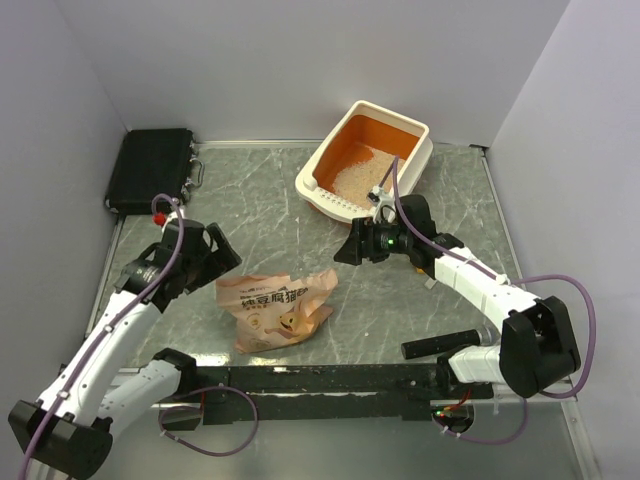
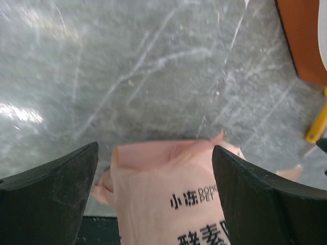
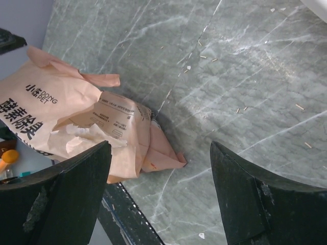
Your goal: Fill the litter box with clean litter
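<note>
The litter box (image 1: 418,135), cream outside and orange inside, stands at the back right with its slotted rim toward me. Pale beige clean litter (image 1: 358,178) covers part of its floor. A peach-pink printed bag (image 1: 275,310) stands on the table near the front; its top edge (image 2: 163,168) shows below and between my left fingers. My left gripper (image 1: 228,262) (image 2: 154,148) hangs open just left of the bag, gripping nothing. My right gripper (image 1: 345,252) (image 3: 161,145) is open over bare table between bag and box, the bag (image 3: 76,117) to its left.
A black case (image 1: 150,168) sits at the back left corner. A black rail (image 1: 330,378) runs along the near edge. Stray granules (image 3: 240,109) dot the marble table. An orange panel (image 2: 306,41) and a yellow piece (image 2: 319,125) show at the left wrist view's right edge.
</note>
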You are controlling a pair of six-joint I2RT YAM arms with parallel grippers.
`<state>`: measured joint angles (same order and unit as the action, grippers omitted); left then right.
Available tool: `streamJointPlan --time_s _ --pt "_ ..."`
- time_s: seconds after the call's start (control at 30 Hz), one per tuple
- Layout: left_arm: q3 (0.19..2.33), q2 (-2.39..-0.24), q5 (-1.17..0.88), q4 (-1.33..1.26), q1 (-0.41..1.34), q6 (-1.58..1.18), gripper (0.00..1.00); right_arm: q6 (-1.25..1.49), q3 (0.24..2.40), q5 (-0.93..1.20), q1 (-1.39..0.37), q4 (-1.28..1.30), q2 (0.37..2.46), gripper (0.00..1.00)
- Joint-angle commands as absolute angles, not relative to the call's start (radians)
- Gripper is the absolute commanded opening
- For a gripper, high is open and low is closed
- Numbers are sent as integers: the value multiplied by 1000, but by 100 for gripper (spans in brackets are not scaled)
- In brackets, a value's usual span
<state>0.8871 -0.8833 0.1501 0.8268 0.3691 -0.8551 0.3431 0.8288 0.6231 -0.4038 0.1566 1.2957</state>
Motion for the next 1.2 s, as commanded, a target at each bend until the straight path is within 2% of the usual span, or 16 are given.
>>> streamJointPlan --time_s 0.0,0.23,0.57,0.67,0.7,0.77,0.8,0.97,1.17 --pt "832 -824 20 899 364 -951 97 327 836 615 -408 103 1289 85" --pt "681 -785 -245 689 364 -1005 97 308 824 629 -407 103 1272 85" --pt "673 -793 -258 572 364 -962 99 325 698 620 -407 38 1209 85" --pt "673 -767 -252 542 364 -936 84 334 664 626 -407 15 1201 85" --pt "670 -752 -258 528 364 -934 66 340 651 627 -407 11 1200 85" --pt "650 -738 -284 480 364 -928 40 345 641 634 -407 6 1200 85" --pt "646 -732 -287 473 364 -925 2 347 634 634 -408 6 1197 85" --pt "624 -671 -362 359 364 -870 1 336 640 641 -408 6 1184 85" --pt "650 -560 -354 235 364 -740 1 278 669 611 -408 25 1118 85"
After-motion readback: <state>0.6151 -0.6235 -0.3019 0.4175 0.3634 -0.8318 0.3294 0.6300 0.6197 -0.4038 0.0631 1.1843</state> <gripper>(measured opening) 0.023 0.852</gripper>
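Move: The litter bag's top left corner is close to the left hand, about 3 cm back, 6 cm to its right and 4 cm below. The bag's middle lies some 10 cm back, 13 cm right and 10 cm below. The litter box stands about 26 cm ahead and 38 cm right, the black case about 20 cm ahead and 19 cm left. From the right hand the bag's middle is some 13 cm back, 18 cm left and 9 cm lower. The left fingers shut fully and pinch the paper at the bag's top left corner. The hand gets there by dropping about 5 cm while going back and right, then rises some 8 cm from its low point, still easing right, turning clockwise and rolling its left side down about 20 degrees. The right hand, open, sinks and draws back about 3 cm each, just right of the bag. ##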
